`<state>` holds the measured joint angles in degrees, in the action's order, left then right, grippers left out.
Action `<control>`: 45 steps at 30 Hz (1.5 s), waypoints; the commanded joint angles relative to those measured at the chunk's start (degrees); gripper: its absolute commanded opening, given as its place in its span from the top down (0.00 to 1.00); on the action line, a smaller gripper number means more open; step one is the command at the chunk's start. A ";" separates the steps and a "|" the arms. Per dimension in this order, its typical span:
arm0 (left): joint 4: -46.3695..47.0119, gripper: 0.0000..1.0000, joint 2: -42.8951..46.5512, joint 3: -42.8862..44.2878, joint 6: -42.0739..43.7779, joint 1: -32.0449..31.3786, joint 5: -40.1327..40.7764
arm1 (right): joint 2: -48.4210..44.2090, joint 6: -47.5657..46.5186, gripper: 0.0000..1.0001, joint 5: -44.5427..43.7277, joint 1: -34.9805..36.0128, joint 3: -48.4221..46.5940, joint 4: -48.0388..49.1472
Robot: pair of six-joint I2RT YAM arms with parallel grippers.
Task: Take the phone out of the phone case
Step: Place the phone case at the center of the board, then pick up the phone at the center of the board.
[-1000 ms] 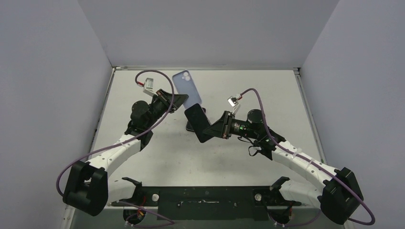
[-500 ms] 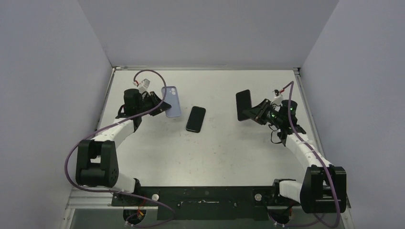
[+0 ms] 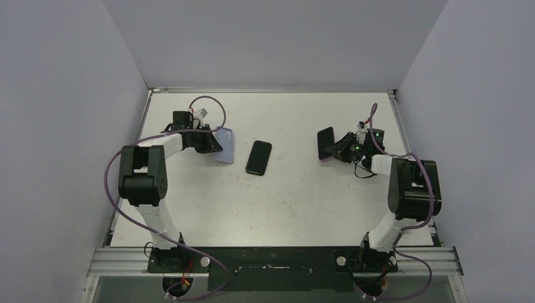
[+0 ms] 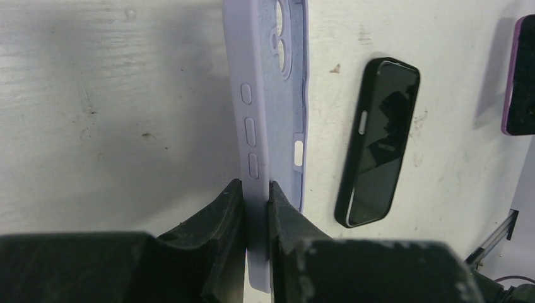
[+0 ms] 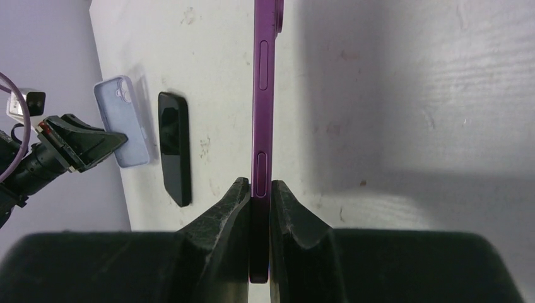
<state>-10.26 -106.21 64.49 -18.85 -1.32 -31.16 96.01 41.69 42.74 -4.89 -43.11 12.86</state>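
Note:
The empty lilac phone case (image 3: 225, 146) is edge-on at the left of the table, its side wall pinched by my shut left gripper (image 3: 213, 144). The left wrist view shows its buttons and camera cutout (image 4: 277, 95) running away from the gripper (image 4: 257, 189). The purple phone (image 3: 325, 143) is out of the case and held on edge at the right by my shut right gripper (image 3: 339, 147). In the right wrist view the phone's thin purple side (image 5: 262, 95) rises from between that gripper's (image 5: 259, 189) jaws. Case and phone are far apart.
A second, black phone (image 3: 258, 157) lies flat on the white table (image 3: 284, 202) between the two grippers, also seen from both wrists (image 4: 377, 142) (image 5: 175, 148). Grey walls enclose the table on three sides. Purple cables loop off both arms.
Both arms have swung apart from the table's middle: the left carried the case left and down, the right carried the phone right and down. The black phone has not moved.

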 commanded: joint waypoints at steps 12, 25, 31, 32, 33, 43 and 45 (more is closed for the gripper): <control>-10.85 0.64 -9.52 13.60 7.82 0.63 7.61 | 12.66 0.46 0.86 1.23 0.85 -7.55 10.68; -13.69 0.48 -6.63 15.20 5.93 1.03 14.25 | 8.78 -9.44 0.18 -5.66 -0.08 -7.14 -3.01; -13.38 0.23 -0.27 11.86 5.68 0.65 18.49 | 2.00 -14.45 0.00 -15.51 0.01 -6.54 -13.45; -13.43 0.16 0.90 11.14 5.63 0.18 19.25 | 0.74 -14.82 0.00 -16.63 0.17 -6.20 -14.74; -13.53 0.15 2.11 10.15 5.54 -0.35 19.81 | -0.64 -15.18 0.00 -17.80 0.43 -5.88 -15.77; -18.29 0.06 15.71 5.47 4.83 -11.86 26.78 | -19.14 -19.55 0.00 -21.67 7.01 -0.71 -21.35; -18.50 0.06 19.70 3.80 4.27 -13.77 27.11 | -23.29 -19.82 0.00 -21.73 8.04 0.11 -22.72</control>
<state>-26.83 -95.00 70.37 -13.52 -11.81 -7.16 80.58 24.40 23.18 0.97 -44.12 -7.51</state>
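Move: Just ahead of the left hand, which still grips the phone case by its left edge, the spot for the case's middle lies about 2 cm forward, 2 cm right and 5 cm down; the second phone lies some 17 cm right, 3 cm back and 4 cm below. The right hand still holds the bare phone, whose spot is about 4 cm forward, 4 cm left and 5 cm down; the second phone is some 32 cm left, 2 cm back and 5 cm below. Lowering the case and the phone to the board, both hands ease about 3 cm forward and 3 cm down, then open wide and let go. While opening, the left hand drifts some 5 cm left, then swings back, up and right; the right hand draws right and back, rising last. Each rolls its outer side up by 20-odd degrees. ##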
